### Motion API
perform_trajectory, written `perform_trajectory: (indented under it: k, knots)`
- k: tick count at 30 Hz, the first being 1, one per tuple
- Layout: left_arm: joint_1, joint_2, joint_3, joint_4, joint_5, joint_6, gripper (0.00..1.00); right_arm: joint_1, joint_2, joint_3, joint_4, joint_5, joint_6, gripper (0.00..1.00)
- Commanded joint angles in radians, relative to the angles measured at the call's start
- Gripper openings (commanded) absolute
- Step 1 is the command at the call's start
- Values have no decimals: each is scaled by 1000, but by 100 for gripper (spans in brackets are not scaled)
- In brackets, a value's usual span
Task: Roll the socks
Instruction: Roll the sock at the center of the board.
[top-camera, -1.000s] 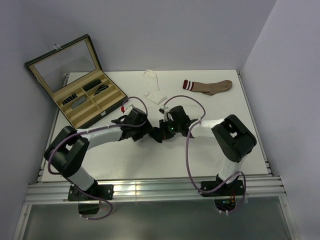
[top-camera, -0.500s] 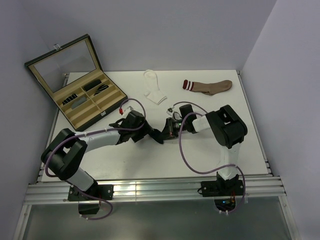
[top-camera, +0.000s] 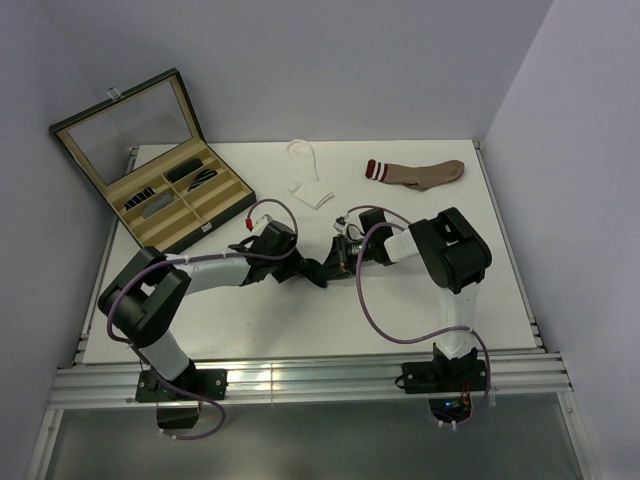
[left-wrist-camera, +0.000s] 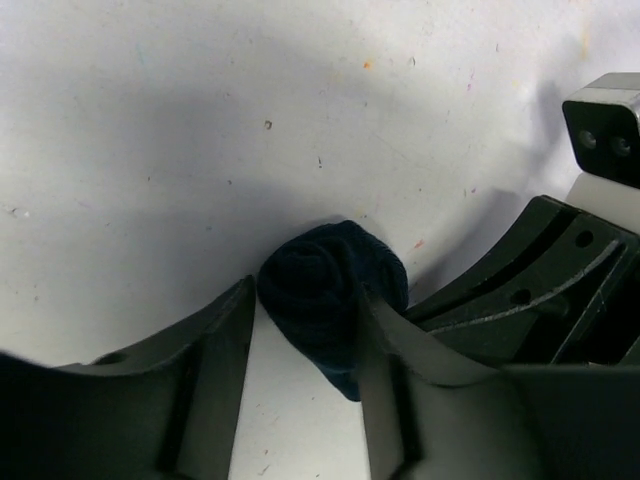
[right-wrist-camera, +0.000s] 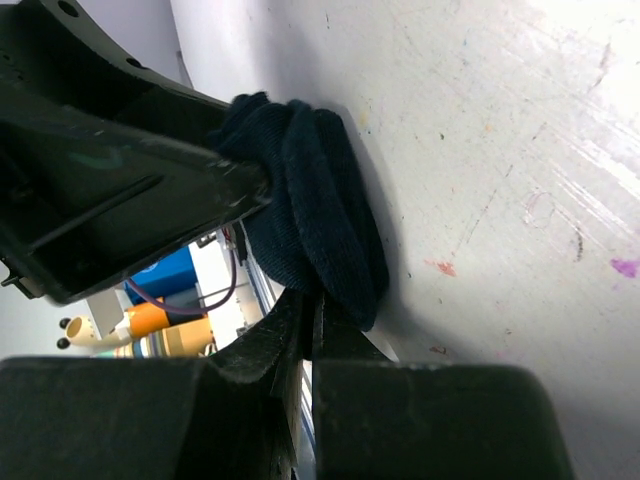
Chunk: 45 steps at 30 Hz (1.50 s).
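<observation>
A navy sock (top-camera: 313, 270), wound into a compact roll, lies on the white table between my two grippers. My left gripper (top-camera: 298, 266) reaches in from the left. In the left wrist view the roll (left-wrist-camera: 330, 290) sits between the fingertips of the left gripper (left-wrist-camera: 310, 300), and both fingers are closing around it. My right gripper (top-camera: 335, 262) comes from the right, low to the table. In the right wrist view the right gripper (right-wrist-camera: 312, 300) is shut, with the sock's (right-wrist-camera: 315, 200) loose edge running into its tips. A flat white sock (top-camera: 308, 180) lies further back.
A brown sock with a red-and-white striped cuff (top-camera: 420, 173) lies flat at the back right. An open glasses case (top-camera: 170, 195) with its lid raised stands at the back left. The table's right edge (top-camera: 505, 250) is near the right arm.
The left gripper's jaws have narrowed onto the navy roll and it has shifted slightly right. The right arm's elbow swung back and slightly left while its gripper stayed at the sock.
</observation>
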Motion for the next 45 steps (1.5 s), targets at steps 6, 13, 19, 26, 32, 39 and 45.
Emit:
perform_trajectory:
  k: [6, 13, 19, 26, 32, 39, 45]
  knots:
    - [-10, 78, 70, -88, 3, 7, 18, -2, -36, -17, -101, 118, -88, 13]
    - [-10, 88, 112, -133, 9, 51, 0, 32, -220, -83, -164, 300, -207, 41]
    - [-10, 85, 156, -191, 9, 96, 0, 115, -430, -132, -214, 630, -338, 46]
    - [-10, 104, 208, -242, 30, 126, 0, 299, -545, -170, -169, 970, -456, 47]
    - [-9, 125, 236, -268, 41, 143, 0, 425, -548, -179, -102, 1106, -533, 48]
    - [-7, 136, 245, -274, 52, 149, 0, 520, -495, -158, -70, 1184, -599, 48]
    - [-9, 137, 248, -273, 58, 153, 0, 541, -391, -112, -110, 1228, -611, 48]
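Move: The navy sock, bunched up, sits almost within the left gripper's half-open fingers, its middle about 2 cm right of that hand, level with it fore and aft and about 1 cm lower. The white sock lies some 24 cm ahead of the left hand and 2 cm to its right. From the right hand, whose shut fingers still pinch the bundle, the navy sock's middle is about 2 cm to the left and level in height. Ease the left gripper about 1 cm right and forward, sinking slightly, shut its fingers on the navy bundle and keep the pinch. Meanwhile open the right fingers about halfway to release, draw that hand 2 cm right while rising 3.5 cm, then swing back left over its start and partly down, turning some 70 degrees from sideways to forward-left and steeper, fingers straddling the sock. ##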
